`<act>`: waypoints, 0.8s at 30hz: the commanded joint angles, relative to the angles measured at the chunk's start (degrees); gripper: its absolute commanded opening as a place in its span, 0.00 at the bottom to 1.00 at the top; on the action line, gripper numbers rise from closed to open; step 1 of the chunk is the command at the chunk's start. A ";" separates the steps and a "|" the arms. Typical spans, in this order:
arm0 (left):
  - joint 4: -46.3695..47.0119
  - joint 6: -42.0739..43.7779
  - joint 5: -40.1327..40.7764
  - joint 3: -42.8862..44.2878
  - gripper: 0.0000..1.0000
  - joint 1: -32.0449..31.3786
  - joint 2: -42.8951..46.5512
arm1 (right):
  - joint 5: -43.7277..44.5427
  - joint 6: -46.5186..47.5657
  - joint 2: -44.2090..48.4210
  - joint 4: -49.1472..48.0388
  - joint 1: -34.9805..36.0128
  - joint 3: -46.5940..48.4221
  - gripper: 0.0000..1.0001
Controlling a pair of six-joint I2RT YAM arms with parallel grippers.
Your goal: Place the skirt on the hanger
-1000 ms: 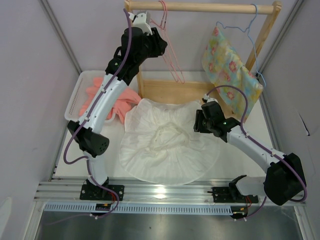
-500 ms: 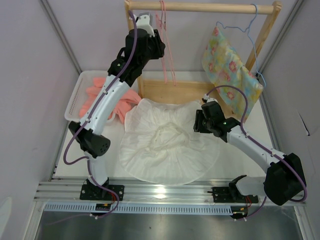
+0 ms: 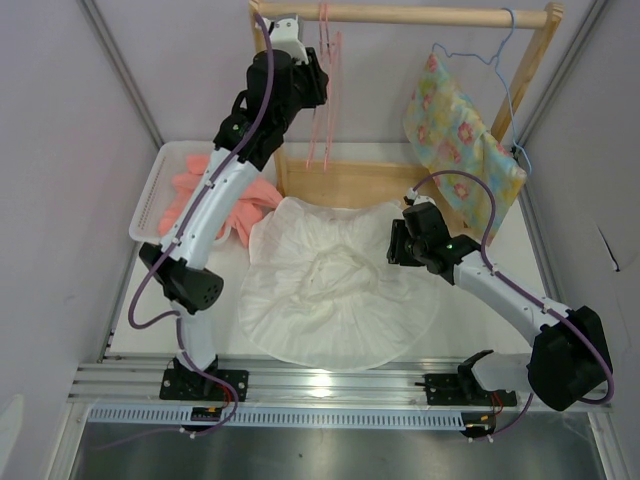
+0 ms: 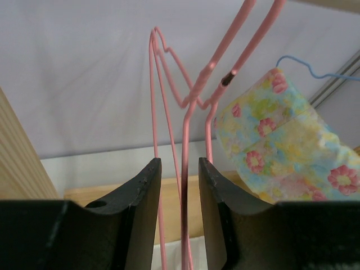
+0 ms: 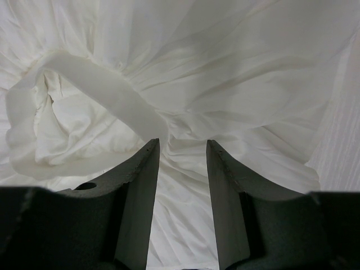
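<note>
The white ruffled skirt [image 3: 335, 285] lies spread flat on the table, its gathered waist bunched near its middle [image 5: 67, 112]. The thin pink hanger [image 3: 325, 110] hangs by its hook from the wooden rail. My left gripper [image 3: 318, 88] is raised up to it. In the left wrist view the pink wires of the hanger [image 4: 185, 140] run between the open fingers of the left gripper [image 4: 180, 163], with a gap on each side. My right gripper [image 3: 393, 245] hovers open over the skirt's right half. Only white fabric [image 5: 225, 84] shows below the right gripper [image 5: 181, 143].
A wooden rack [image 3: 400, 14] stands at the back. A light blue wire hanger [image 3: 480, 55] on it carries a yellow floral cloth [image 3: 460, 140], also seen from the left wrist [image 4: 281, 135]. A white basket [image 3: 160, 170] at left holds salmon-pink clothes [image 3: 250, 200].
My left gripper has shifted slightly up. The pink hanger's lower part has swung left and now hangs steeper. The right arm and the skirt have not moved.
</note>
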State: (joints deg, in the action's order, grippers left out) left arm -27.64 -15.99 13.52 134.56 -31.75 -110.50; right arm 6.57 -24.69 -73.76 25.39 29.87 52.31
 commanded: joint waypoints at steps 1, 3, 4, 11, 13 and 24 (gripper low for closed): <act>4.60 3.33 -0.25 2.81 0.38 -0.24 -1.73 | 0.11 0.96 0.63 -0.60 -0.42 0.24 0.45; 5.31 3.42 -0.86 2.90 0.38 0.19 -2.35 | 0.20 1.13 0.72 -0.34 -0.42 0.24 0.45; 6.01 3.42 -1.21 2.81 0.37 0.37 -2.53 | 0.20 1.22 0.81 -0.34 -0.60 0.24 0.45; 9.97 4.39 -2.62 2.11 0.34 1.16 -3.41 | 0.29 1.66 1.33 0.19 -0.95 0.16 0.45; 11.11 4.65 -2.71 2.11 0.34 1.25 -3.41 | 0.37 1.83 1.33 0.37 -1.04 0.16 0.44; 14.09 6.93 -0.16 2.37 0.00 1.34 -3.94 | 0.46 2.27 1.95 0.63 -1.65 -0.37 0.45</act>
State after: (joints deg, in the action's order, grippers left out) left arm -17.93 -11.44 12.45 135.39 -30.72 -114.67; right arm 6.61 -23.40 -73.58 26.00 28.56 52.29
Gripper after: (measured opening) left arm 0.029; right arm 0.447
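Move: Nearly level with the left hand, the near wire of the left pink hanger stands between the open fingertips, about 3 cm ahead and 1 cm to the right. The second pink hanger hangs roughly 3 cm to the right of that wire. The rack's bar passes about 12 cm above the hand and 4 cm ahead; its left post is some 10 cm left and 6 cm ahead. From the idle right hand, the left hanger is about 22 cm ahead, 19 cm left and 33 cm higher. Forward by about 3 cm, drifting some 1 cm right, the left hand slides its part-open fingers around the near wire of the left pink hanger, just below the neck, while the fingertips tilt up some 5 degrees. Once the advance has all but stopped, the fingers close nearly fully and pinch the wire, leaving the second hanger outside to the right. ##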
